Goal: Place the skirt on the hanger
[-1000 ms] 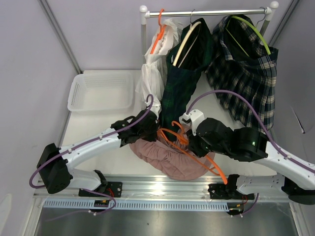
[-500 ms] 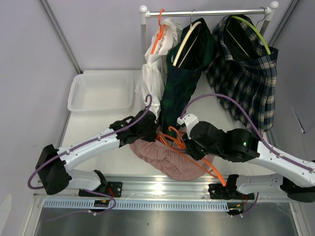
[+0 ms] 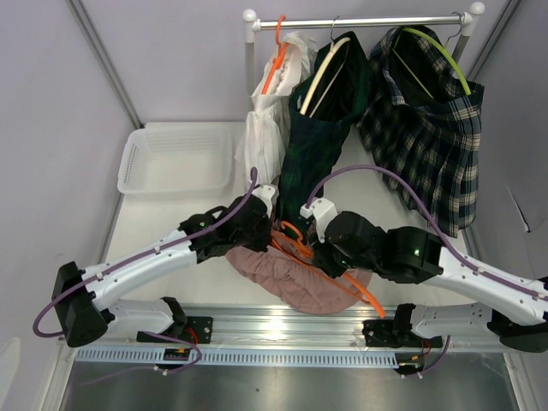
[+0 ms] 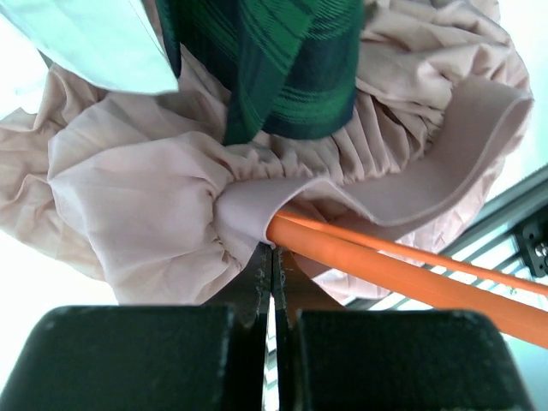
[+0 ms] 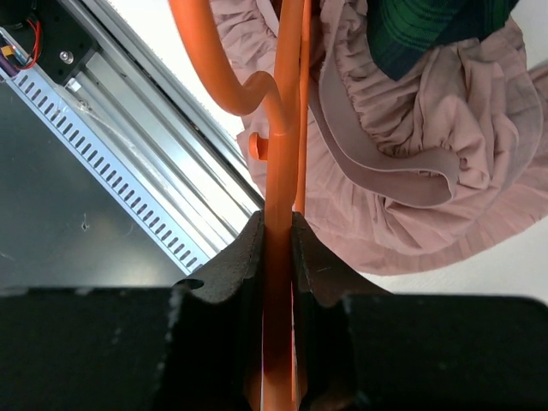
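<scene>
The pink skirt [image 3: 287, 276] lies bunched at the table's near edge. My left gripper [image 3: 259, 226] is at its far left side, shut on a fold of the elastic waistband [image 4: 257, 199]. The orange hanger [image 3: 295, 240] lies across the skirt, its long arm running down-right. My right gripper [image 3: 332, 250] is shut on that arm [image 5: 279, 171]. In the left wrist view the hanger's arm [image 4: 402, 270] passes under the raised waistband, right beside my fingertips [image 4: 253, 272]. In the right wrist view the skirt [image 5: 428, 180] lies just beyond the hanger's hook curve.
A rack rail [image 3: 360, 21] at the back carries a white garment [image 3: 265, 133], a dark green plaid skirt [image 3: 318, 137] hanging down to my grippers, and a navy plaid skirt [image 3: 428, 128]. A white basket [image 3: 175, 160] sits far left. A metal rail [image 3: 282, 324] lines the near edge.
My right arm has moved left, carrying the hanger further across the skirt. My left arm has shifted slightly, still holding the waistband.
</scene>
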Motion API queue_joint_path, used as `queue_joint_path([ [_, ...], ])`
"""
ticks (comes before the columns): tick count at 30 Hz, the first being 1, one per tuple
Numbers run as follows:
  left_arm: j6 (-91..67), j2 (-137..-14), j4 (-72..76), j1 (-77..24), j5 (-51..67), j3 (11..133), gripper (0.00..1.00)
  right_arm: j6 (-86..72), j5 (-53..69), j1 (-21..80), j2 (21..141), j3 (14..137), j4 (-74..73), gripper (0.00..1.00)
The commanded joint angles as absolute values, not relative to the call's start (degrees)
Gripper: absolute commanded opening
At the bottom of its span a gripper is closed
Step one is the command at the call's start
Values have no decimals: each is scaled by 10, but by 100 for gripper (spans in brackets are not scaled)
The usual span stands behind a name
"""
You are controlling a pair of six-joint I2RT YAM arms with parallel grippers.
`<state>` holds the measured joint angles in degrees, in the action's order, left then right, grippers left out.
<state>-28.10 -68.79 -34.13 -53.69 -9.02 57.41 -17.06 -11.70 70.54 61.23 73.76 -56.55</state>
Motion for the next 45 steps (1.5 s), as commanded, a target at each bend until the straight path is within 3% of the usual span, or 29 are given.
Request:
queue_joint_path([
  [1,-290,-653,-354,-551,-102,620,0,-143,-110,709,609,728,-495,0],
  [9,-287,-621,-377,-567,-126,642,0,-126,-80,695,581,662,-420,0],
  [16,-266,-611,-328,-568,-113,580,2,-126,-26,661,528,567,-296,0],
  [25,-239,-605,-294,-568,-135,535,26,-139,35,627,495,466,-189,0],
  [26,-235,-603,-293,-568,-137,533,34,-140,37,621,491,455,-184,0],
  [30,-218,-593,-287,-568,-142,526,47,-144,57,596,491,440,-175,0],
  [45,-150,-588,-338,-576,-182,519,53,-141,104,563,490,422,-159,0],
])
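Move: The left fingers already pinch the pink skirt's waistband where the orange hanger's left end enters it, about 1 cm right and 1 cm below. From that hand the green tartan hem hangs some 6 cm ahead, 5 right, 4 lower; the white dress about 13 ahead, straight in line. The right hand, gripping the hanger's shoulder, has that waistband mouth 6 cm ahead, 14 left, 8 below; the tartan hem 10 ahead, 6 left. Down about 6.5 cm, with a little forward and left, the right hand lowers the hanger it keeps gripping, rolling it some 20 degrees so its left side comes up. The left hand lifts the waistband about 5 cm, sinks back most of the way while its fingers open to half and let go of the edge, then shifts some 2 cm left, its tips tilting outward. ##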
